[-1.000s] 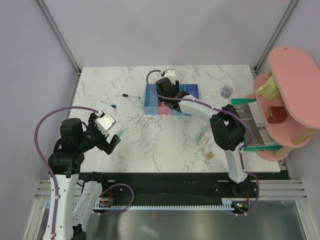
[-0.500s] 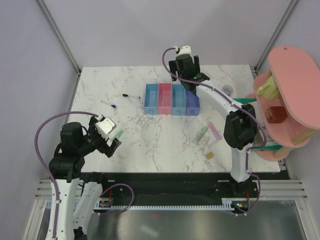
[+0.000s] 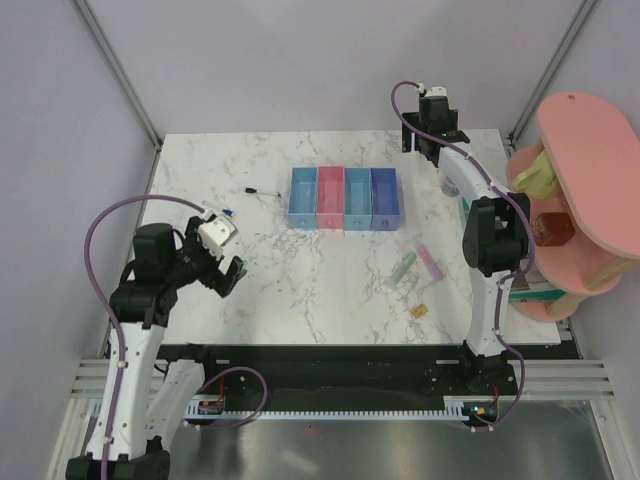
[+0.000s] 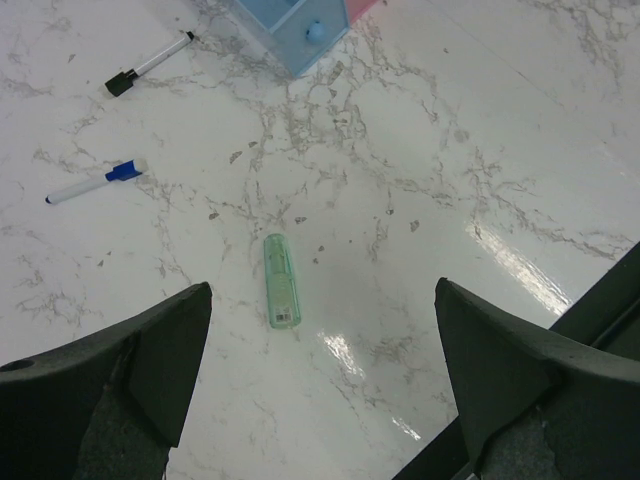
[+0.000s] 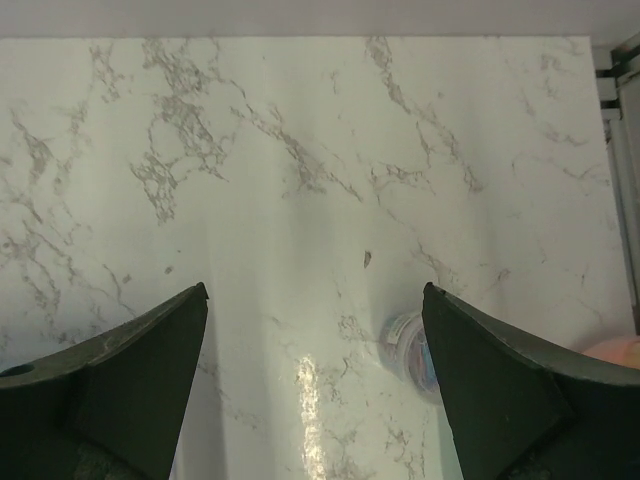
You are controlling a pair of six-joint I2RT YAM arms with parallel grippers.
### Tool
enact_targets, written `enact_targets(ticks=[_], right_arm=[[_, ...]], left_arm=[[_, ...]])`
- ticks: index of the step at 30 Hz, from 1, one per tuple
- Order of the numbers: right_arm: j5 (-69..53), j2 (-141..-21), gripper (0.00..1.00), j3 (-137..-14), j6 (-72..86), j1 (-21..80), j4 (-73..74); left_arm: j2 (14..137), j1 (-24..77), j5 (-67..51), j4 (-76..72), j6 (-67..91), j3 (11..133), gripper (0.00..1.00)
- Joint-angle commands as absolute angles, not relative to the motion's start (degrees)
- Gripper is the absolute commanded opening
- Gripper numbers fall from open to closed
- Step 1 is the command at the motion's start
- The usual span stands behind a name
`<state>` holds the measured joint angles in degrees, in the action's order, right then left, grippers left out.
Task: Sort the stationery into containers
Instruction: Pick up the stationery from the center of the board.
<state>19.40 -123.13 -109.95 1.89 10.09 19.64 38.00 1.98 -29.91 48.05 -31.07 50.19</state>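
Observation:
The four joined bins [image 3: 345, 198] stand at mid-back of the table; a corner of the left light blue bin shows in the left wrist view [image 4: 300, 25]. My left gripper [image 3: 222, 268] is open and empty above the table's left front [image 4: 325, 400]. A pale green bar [image 4: 281, 281] lies just ahead of it. Farther on lie a blue-tipped marker [image 4: 95, 182] [image 3: 226, 212] and a white marker with a black cap [image 4: 150, 65] [image 3: 262, 191]. My right gripper [image 3: 432, 140] is open and empty at the back right [image 5: 315, 400]. A clear round piece [image 5: 412, 345] lies by its right finger. A second green bar [image 3: 403, 266], a pink bar [image 3: 430, 262] and a tan nub [image 3: 420, 311] lie front right.
A big pink round-topped shelf [image 3: 590, 200] stands at the right edge with small things on it. A flat dark green book [image 3: 522, 288] lies under it, partly hidden by the right arm. The table's back edge and the wall are close behind my right gripper.
My right arm has swung from over the bins to the back right corner, open and empty. My left gripper has shifted slightly forward over the pale green bar.

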Motion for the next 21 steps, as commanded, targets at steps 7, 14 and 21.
enact_targets(ticks=[7,14,21], right_arm=[[13.36,-128.76,0.95,-113.12,1.58,5.9,22.41],[13.1,-129.81,0.95,-113.55,0.79,3.96,22.59],[13.09,-130.87,0.94,-114.43,0.44,2.81,22.59]], left_arm=[[50.44,1.93,-20.84,30.15,-25.22,51.41,1.0],[64.05,1.93,-14.33,36.83,-25.14,61.17,1.0],[72.76,1.93,-13.45,35.87,-26.45,64.42,1.0]])
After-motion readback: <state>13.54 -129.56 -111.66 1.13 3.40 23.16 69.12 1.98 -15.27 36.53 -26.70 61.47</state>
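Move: From my left hand the blue-capped marker lies about 20 cm ahead, 11 cm left and 19 cm below. The black marker is some 27 cm ahead and 2 cm right; the green stick is almost straight underneath, 1 cm back and 4 cm left. From my right hand the clip cup sits roughly 10 cm back, 9 cm right and 11 cm down, the compartment box 16 cm back and 25 cm left. I send my open left hand about 12 cm forward over the table and a little left, towards the blue-capped marker, sinking slightly while it turns counter-clockwise and its fingers tip down. My right hand, also open, first drops some 7 cm, tipping down about 10 degrees, then keeps sliding right towards the clip cup, touching nothing yet. ##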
